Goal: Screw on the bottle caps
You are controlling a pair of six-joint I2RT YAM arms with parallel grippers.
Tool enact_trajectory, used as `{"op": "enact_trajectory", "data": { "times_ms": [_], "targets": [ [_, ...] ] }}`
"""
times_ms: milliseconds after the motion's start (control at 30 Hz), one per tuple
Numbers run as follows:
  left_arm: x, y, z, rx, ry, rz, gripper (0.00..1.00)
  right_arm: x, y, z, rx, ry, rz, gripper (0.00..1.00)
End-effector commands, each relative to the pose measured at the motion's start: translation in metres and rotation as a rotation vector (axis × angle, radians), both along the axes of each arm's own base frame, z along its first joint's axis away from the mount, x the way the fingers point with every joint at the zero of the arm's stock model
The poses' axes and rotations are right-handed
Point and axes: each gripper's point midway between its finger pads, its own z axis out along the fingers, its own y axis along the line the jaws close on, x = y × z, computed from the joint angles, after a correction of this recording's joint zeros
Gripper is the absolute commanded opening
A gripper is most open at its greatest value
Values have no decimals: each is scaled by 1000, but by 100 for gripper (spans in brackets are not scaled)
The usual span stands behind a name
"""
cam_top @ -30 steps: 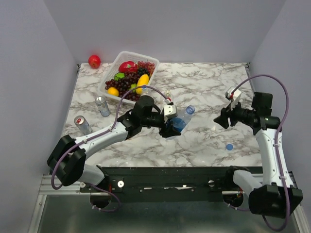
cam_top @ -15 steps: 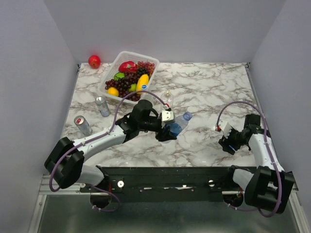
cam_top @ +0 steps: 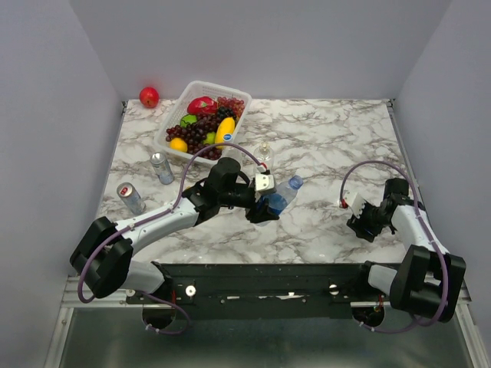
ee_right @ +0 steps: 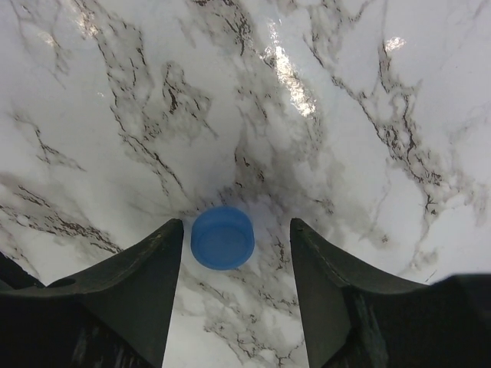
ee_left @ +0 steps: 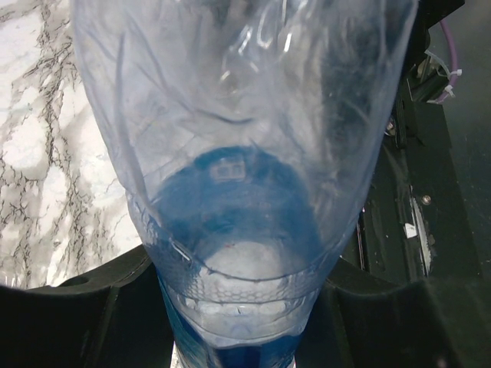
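My left gripper (cam_top: 265, 205) is shut on the blue-tinted bottle (cam_top: 281, 192), holding it tilted above the table with its open neck toward the upper right. In the left wrist view the bottle (ee_left: 238, 115) fills the frame between the jaws of the left gripper (ee_left: 238, 307). My right gripper (cam_top: 364, 228) is low over the table at the right, open. In the right wrist view the plain blue cap (ee_right: 222, 238) lies on the marble between the open fingers of the right gripper (ee_right: 235, 226), close to the left finger (ee_right: 146, 276). The cap is hidden in the top view.
A colourless bottle (cam_top: 265, 156) stands upright just behind the left gripper. Two slim silver cans (cam_top: 161, 167) (cam_top: 130, 197) stand at the left. A white basket (cam_top: 170, 123) of fruit sits at the back left, with a red apple (cam_top: 149, 96) beside it.
My right arm came down from a raised pose to the table, its open fingers now around the blue cap. The left gripper held the bottle almost still.
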Motion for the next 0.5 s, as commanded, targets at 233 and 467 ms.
{"op": "enact_trajectory", "data": {
  "times_ms": [233, 467],
  "targets": [
    [3, -2, 7, -21, -20, 14, 25, -4, -11, -5, -57, 16, 2, 59],
    [3, 0, 3, -11, -39, 11, 26, 3, -4, 10, -17, -12, 14, 42]
  ]
}}
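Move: The blue cap lies on the table directly under the right hand, already between its open fingertips, about 1 cm below the hand point and off-centre towards one finger. The blue-labelled bottle in the left hand is some 23 cm to the left of the right hand, about 2 cm farther out and 16 cm higher; a clear bottle stands roughly 28 cm left and 18 cm ahead. From the left hand the cap is about 24 cm to the right, about level with it, and 17 cm down. The right hand stays low over the blue cap, easing only about half a centimetre to its right and barely sinking, while its fingers close by about a third of their gap until both tips meet the cap's sides and pinch it. Meanwhile the left hand holds still and keeps its grip on the blue-labelled bottle, its neck tilted up towards the right. ##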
